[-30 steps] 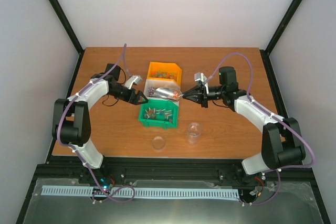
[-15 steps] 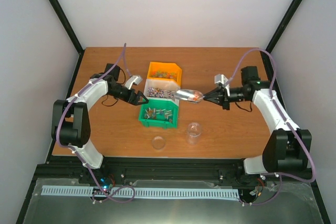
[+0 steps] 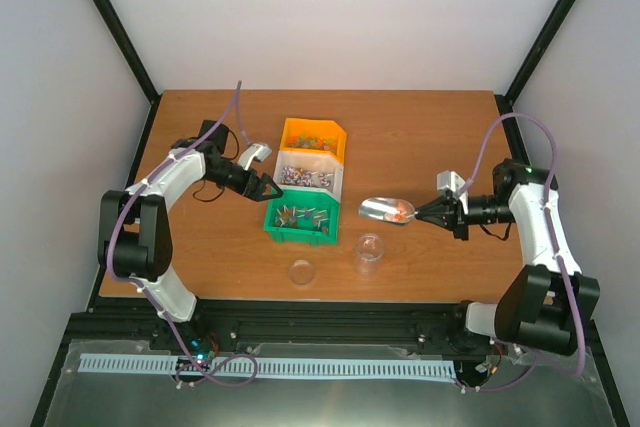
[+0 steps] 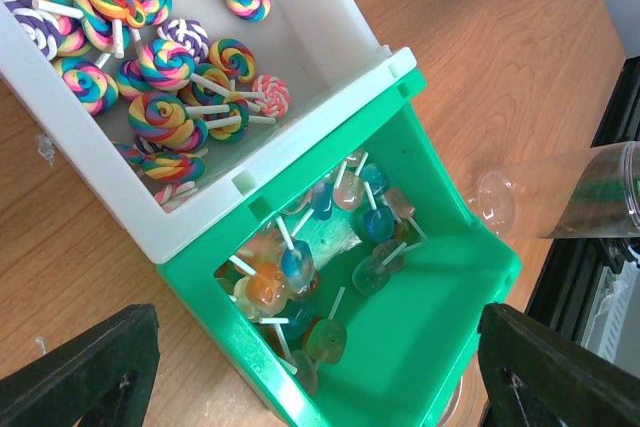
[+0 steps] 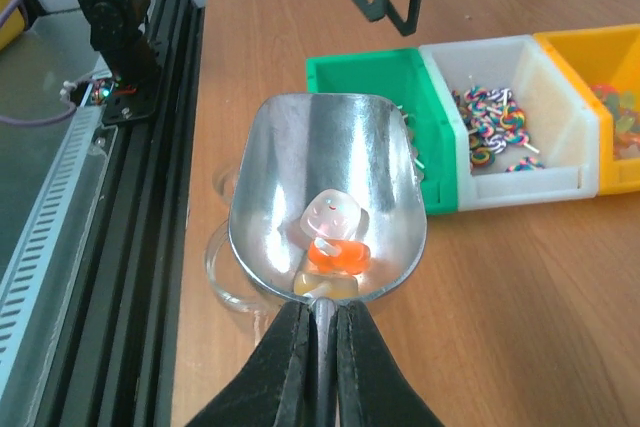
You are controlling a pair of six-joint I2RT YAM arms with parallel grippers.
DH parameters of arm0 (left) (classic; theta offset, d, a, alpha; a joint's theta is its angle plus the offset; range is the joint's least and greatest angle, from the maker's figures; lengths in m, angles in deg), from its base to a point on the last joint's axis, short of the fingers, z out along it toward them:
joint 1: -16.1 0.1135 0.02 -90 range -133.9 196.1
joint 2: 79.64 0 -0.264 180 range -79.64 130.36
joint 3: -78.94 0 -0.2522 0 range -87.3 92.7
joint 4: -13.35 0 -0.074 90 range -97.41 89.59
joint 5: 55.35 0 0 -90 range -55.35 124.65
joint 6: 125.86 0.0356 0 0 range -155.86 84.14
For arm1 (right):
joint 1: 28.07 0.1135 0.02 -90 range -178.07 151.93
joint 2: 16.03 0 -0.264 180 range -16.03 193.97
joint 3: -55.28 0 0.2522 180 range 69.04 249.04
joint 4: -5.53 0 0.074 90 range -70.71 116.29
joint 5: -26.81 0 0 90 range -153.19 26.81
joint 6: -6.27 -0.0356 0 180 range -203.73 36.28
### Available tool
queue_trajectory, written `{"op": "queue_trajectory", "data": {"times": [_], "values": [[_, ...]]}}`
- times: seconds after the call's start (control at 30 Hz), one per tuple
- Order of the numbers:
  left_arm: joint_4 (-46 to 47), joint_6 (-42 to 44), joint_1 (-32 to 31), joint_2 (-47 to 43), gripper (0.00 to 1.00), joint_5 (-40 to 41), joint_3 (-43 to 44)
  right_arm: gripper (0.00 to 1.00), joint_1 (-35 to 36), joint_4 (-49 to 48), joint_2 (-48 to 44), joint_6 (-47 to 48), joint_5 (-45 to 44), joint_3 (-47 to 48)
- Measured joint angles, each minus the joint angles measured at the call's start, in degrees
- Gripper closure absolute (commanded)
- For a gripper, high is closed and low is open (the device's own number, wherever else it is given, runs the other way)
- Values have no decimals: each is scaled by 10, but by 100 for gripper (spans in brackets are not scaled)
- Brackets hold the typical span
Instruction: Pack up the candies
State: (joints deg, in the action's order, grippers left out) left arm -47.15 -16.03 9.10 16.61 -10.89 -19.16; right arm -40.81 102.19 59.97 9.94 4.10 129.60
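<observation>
My right gripper (image 3: 428,213) (image 5: 322,347) is shut on the handle of a silver metal scoop (image 3: 385,209) (image 5: 325,177), held level above the table. Three candies (image 5: 333,239) lie in the scoop: a pale one, an orange one and a yellowish one. The small clear jar (image 3: 370,252) (image 5: 218,272) stands just near-left of the scoop's bowl. More candies on sticks fill the green bin (image 3: 302,219) (image 4: 440,317) and the white bin (image 3: 312,175) (image 4: 320,37). My left gripper (image 3: 266,185) (image 4: 320,357) hangs open over the green bin's left edge, with nothing in it.
An orange bin (image 3: 313,135) (image 5: 600,57) stands behind the white one, the three in a row. A clear round lid (image 3: 302,271) lies near the table's front edge, left of the jar. The black rail (image 5: 150,147) runs along that edge.
My right gripper has carried the scoop away from the white bin, to the right and toward the front, and it now hangs by the jar. The left arm has stayed put.
</observation>
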Motion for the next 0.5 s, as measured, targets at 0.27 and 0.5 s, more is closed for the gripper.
{"op": "queue_trajectory", "data": {"times": [0.27,0.5], "values": [[-4,1,0,0,11,0,5,97,-38,22,-87,16,-36,-57],[-5,1,0,0,11,-2,6,97,-42,28,-172,-1,-61,-84]]}}
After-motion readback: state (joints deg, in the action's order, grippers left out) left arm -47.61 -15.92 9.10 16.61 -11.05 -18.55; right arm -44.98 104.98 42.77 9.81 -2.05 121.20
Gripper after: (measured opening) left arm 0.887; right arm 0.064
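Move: The open jar stands about 9 cm to the left of the right hand, some 4 cm back and 17 cm below; the scoop, loaded with candies, already reaches left from that hand. The lid lies roughly 17 cm to the left of the jar and 2 cm farther back, while the green bin is about 16 cm to the left of the jar and 12 cm farther out. From the left hand, the jar is some 23 cm to the right, 13 cm back and 8 cm lower. With its fingers still shut on the scoop's handle, the right hand travels about 5 cm straight back towards the robot, sinking only about a centimetre, and so carries the loaded scoop level with the jar, high over its mouth. On the way it dips the scoop's front a little, by some 5 to 10 degrees, the wrist swinging slightly clockwise, with the pan still held open side up. ##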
